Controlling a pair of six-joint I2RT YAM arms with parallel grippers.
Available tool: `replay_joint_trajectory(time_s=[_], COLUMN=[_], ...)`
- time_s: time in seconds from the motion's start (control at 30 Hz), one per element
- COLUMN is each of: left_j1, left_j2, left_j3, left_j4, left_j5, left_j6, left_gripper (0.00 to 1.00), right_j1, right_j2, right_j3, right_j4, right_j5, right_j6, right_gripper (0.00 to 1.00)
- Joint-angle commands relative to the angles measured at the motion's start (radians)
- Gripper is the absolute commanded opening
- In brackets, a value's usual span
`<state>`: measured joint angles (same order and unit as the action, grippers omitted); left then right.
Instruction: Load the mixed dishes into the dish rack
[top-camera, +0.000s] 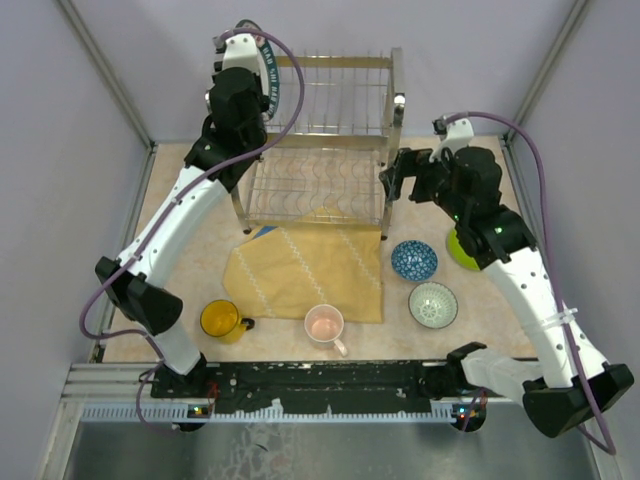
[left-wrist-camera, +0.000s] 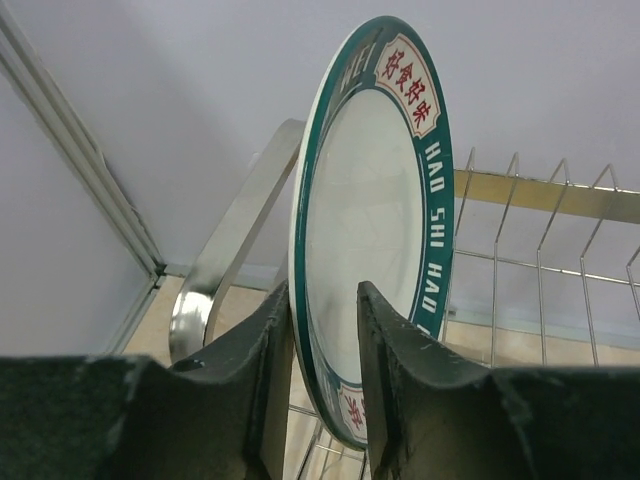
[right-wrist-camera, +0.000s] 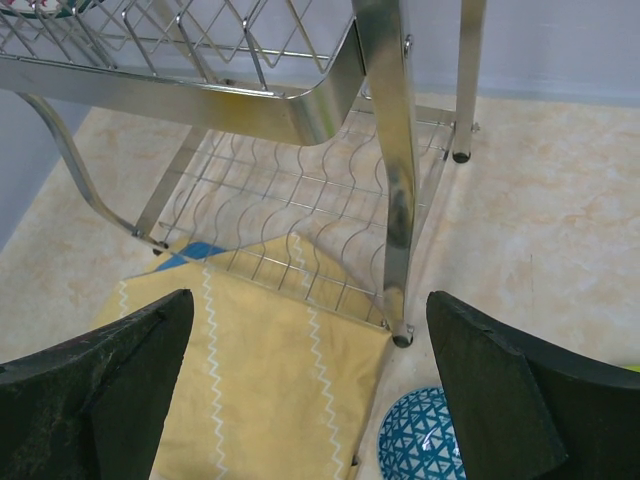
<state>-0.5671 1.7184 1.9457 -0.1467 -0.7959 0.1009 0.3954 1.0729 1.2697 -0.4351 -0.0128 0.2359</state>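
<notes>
A white plate with a teal patterned rim (left-wrist-camera: 370, 200) stands on edge at the left end of the dish rack's (top-camera: 330, 120) upper tier. My left gripper (left-wrist-camera: 322, 295) straddles its lower rim with the jaws a little apart, loose around the plate (top-camera: 277, 80). My right gripper (right-wrist-camera: 310, 310) hangs wide open and empty by the rack's right front post (right-wrist-camera: 390, 150), above the cloth's edge. On the table lie a blue patterned bowl (top-camera: 413, 260), a grey-green bowl (top-camera: 433, 304), a lime-green plate (top-camera: 458, 250) partly hidden under the right arm, a yellow mug (top-camera: 220, 320) and a pale pink mug (top-camera: 325, 325).
A yellow patterned cloth (top-camera: 310, 270) lies in front of the rack, its far edge tucked under the lower shelf. The blue bowl (right-wrist-camera: 420, 440) sits just right of the cloth (right-wrist-camera: 250, 380). Walls enclose the table on the left, back and right.
</notes>
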Motion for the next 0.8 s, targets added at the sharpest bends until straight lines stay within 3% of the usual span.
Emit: replay_joint_trajectory(time_s=[0.0, 0.2, 0.53, 0.77], left_j1=[-0.004, -0.004, -0.001, 0.025], left_j2=[-0.028, -0.032, -0.046, -0.046], left_j3=[0.005, 0.035, 0.092, 0.168], left_j4=[-0.001, 0.007, 0.005, -0.052], left_j5=[0.011, 0.006, -0.02, -0.001], left_j6=[-0.012, 0.007, 0.054, 0.033], left_gripper=[0.39, 0.57, 0.72, 0.8], right_j1=[-0.029, -0.207, -0.37, -0.519], right_j2=[-0.011, -0.008, 0.054, 0.161], right_j3=[0.007, -0.068, -0.17, -0.252], right_j4=[0.025, -0.002, -0.014, -0.009], right_j5=[0.016, -0.054, -0.007, -0.031], right_j6=[0.002, 0.092, 0.162, 0.328], right_gripper=[1.0, 1.0, 1.0, 1.0])
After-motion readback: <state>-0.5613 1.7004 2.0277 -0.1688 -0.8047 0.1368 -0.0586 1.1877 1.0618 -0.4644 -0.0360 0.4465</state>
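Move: The white plate stands on edge at the left end of the rack's upper tier, its middle some 8 cm ahead of the left gripper, 2 cm right and 2 cm up, its near rim between the already parting fingers. The green plate lies about 20 cm right of the empty right gripper, 3 cm ahead and 33 cm below. At that same depth, the blue bowl is about 4 cm right, level with the hand, and the patterned bowl 9 cm right and 11 cm back. Swing the right gripper, fingers wide open, about 15 cm right and nearly as far down, away from the rack and towards the green plate, yawing it clockwise some 30 degrees while tipping it nose-down. Keep the left gripper in place while its fingers open on around the white plate's rim, then lift it about 4 cm, easing slightly back and left, clear of the plate. ##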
